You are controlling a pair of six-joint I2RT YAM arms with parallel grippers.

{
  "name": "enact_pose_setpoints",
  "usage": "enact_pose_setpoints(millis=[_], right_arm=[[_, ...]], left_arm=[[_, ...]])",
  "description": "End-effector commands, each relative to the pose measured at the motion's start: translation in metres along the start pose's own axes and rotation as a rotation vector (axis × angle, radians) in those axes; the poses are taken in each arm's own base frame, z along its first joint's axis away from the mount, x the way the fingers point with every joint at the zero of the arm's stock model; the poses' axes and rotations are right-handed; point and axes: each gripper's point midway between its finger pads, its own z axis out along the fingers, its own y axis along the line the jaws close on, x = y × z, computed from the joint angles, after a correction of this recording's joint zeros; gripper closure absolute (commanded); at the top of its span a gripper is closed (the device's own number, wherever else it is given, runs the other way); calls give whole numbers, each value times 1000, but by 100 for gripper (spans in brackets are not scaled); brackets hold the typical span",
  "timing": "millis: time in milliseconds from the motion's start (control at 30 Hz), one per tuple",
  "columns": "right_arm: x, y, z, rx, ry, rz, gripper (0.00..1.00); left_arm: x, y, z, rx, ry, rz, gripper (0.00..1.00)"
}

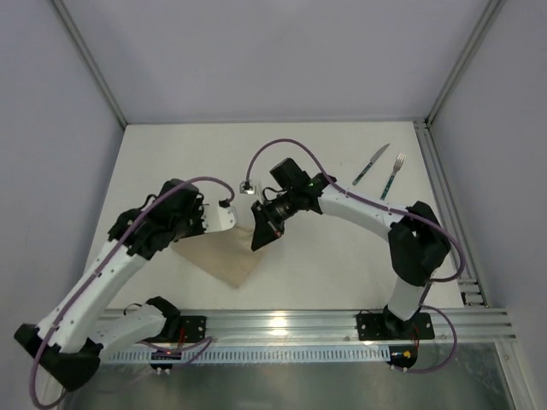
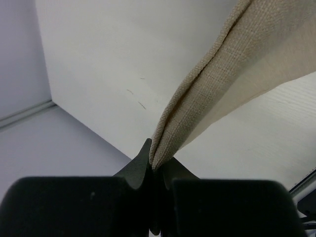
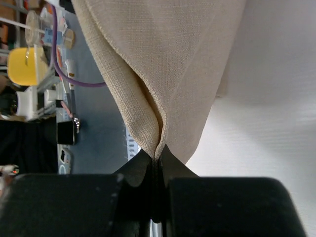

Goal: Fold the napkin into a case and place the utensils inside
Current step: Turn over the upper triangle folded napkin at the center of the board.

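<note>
The beige napkin (image 1: 224,253) hangs lifted between both arms, sagging to a point near the table's front. My left gripper (image 1: 224,218) is shut on one edge of it; in the left wrist view the cloth (image 2: 222,84) runs up and away from the pinched jaws of that gripper (image 2: 157,165). My right gripper (image 1: 263,232) is shut on another part; its wrist view shows folded cloth (image 3: 168,64) pinched between the jaws of the right gripper (image 3: 157,157). The knife (image 1: 369,166) and fork (image 1: 392,174), silvery with dark green handles, lie side by side at the back right.
The white table (image 1: 316,256) is bordered by an aluminium rail (image 1: 342,325) at the front and a frame post (image 1: 440,196) along the right. Grey walls enclose the back and sides. Purple cables loop over both arms.
</note>
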Motion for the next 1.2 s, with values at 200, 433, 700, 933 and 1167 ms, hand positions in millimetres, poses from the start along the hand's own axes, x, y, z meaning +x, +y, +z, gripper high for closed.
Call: enact_pose_setpoints(millis=[200, 433, 700, 933, 1167], right_arm=[[-19, -102, -36, -16, -184, 225, 96], [-3, -179, -46, 55, -250, 405, 96], [22, -227, -55, 155, -269, 544, 96], [28, -243, -59, 255, -249, 558, 96], [34, -257, -64, 285, -245, 593, 96]], left_arm=[[-35, 66, 114, 109, 6, 12, 100], [-60, 90, 208, 181, 35, -49, 100], [-69, 86, 289, 220, 68, -146, 90], [-71, 86, 319, 178, 61, -202, 66], [-79, 113, 301, 150, -33, -404, 31]])
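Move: Each hand already holds a napkin corner in the air. The left hand's corner is bound for bare board about 26 cm ahead, 10 cm to its right and 21 cm below. The right hand's goes down some 18 cm ahead, 8 cm to its right and 17 cm below. The napkin's hanging near corner is roughly 13 cm back and 10 cm right of the left hand, and 8 cm back and 5 cm left of the right one. Both hands swing the napkin forward and down together towards the middle of the board, also drifting to their right, the left leading by about 26 cm forward and 18 cm down while its fingers tip to point more steeply down, then opening wide low over the board to let go of the far corner. The right travels some 18 cm forward and nearly as far down, turning clockwise about 30 degrees as its fingers tip down, and keeps its pinch on the right corner to the end. ##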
